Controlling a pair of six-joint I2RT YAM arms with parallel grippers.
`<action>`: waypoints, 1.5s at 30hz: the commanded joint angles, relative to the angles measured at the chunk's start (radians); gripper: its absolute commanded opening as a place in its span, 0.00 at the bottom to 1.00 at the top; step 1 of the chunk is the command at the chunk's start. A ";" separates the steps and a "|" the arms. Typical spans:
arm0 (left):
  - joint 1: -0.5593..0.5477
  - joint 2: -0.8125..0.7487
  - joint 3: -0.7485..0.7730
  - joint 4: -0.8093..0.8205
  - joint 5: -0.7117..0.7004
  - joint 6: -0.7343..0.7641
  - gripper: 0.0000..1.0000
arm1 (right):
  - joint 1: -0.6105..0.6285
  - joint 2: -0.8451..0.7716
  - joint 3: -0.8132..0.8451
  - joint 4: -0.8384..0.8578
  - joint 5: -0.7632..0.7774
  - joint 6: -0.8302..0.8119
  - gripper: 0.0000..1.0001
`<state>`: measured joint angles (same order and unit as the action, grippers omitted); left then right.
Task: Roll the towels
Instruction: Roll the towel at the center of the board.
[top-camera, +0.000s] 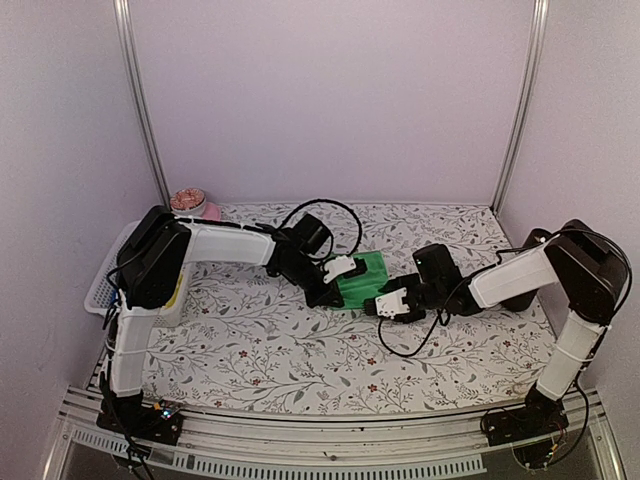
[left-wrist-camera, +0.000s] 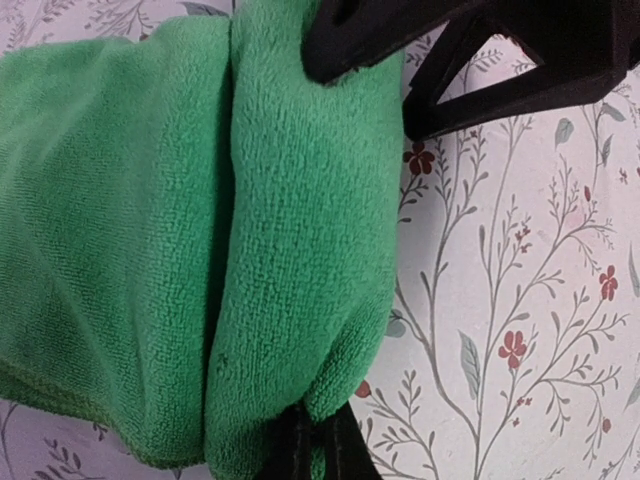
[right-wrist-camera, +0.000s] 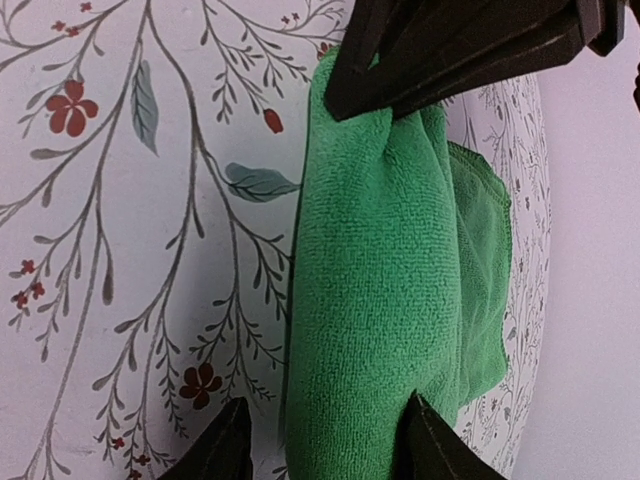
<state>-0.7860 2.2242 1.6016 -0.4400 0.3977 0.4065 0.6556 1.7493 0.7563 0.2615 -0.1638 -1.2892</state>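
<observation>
A bright green towel (top-camera: 364, 277) lies mid-table on the floral cloth, part of it rolled into a thick tube (left-wrist-camera: 300, 250). My left gripper (top-camera: 343, 268) is at the left end of that roll. In the left wrist view its gripper (left-wrist-camera: 318, 428) is shut on the towel's rolled edge. My right gripper (top-camera: 392, 304) is at the roll's right end (right-wrist-camera: 370, 300). There its gripper (right-wrist-camera: 325, 440) straddles the tube, open, with one fingertip (right-wrist-camera: 215, 450) standing clear of the cloth. A yellow sliver (top-camera: 179, 290) shows in the basket, mostly hidden behind the left arm.
A white mesh basket (top-camera: 100, 285) sits at the left edge beside the left arm. A pink bowl (top-camera: 195, 205) stands at the back left corner. Cables loop over the table behind the towel. Walls close in the back and both sides.
</observation>
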 joint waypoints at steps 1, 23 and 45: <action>-0.001 0.057 -0.017 -0.111 0.033 -0.014 0.00 | 0.009 0.051 0.038 0.012 0.067 0.036 0.47; -0.005 -0.201 -0.263 0.044 -0.047 -0.072 0.35 | -0.044 0.133 0.339 -0.579 -0.178 0.177 0.07; -0.230 -0.460 -0.644 0.611 -0.477 0.155 0.39 | -0.177 0.471 0.828 -1.303 -0.528 0.236 0.07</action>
<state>-0.9802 1.7309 0.9588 0.0174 0.0307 0.4683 0.4931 2.1437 1.5448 -0.8459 -0.6285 -1.0725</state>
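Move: Lying crosswise between the hands, the green towel roll has its middle about 7 cm left of the right hand and 1 cm ahead of it, slightly lower; its right end is between the part-open fingers. The still-flat part of the towel lies some 9 cm ahead of this hand and 6 cm to its left. From the left hand, already shut on the roll's left end, the roll's middle is roughly 7 cm to the right, level ahead and in height. Closing on the towel roll's right end while easing about 2 cm forward, the right hand pinches it, then stays nearly in place and turns its wrist some 55 degrees, top forward, so its fingers swing from pointing ahead-down to back-down. Meanwhile the left hand holds briefly, opens, slides off back and left, then rises, ending about 7 cm back and 5 cm up. ##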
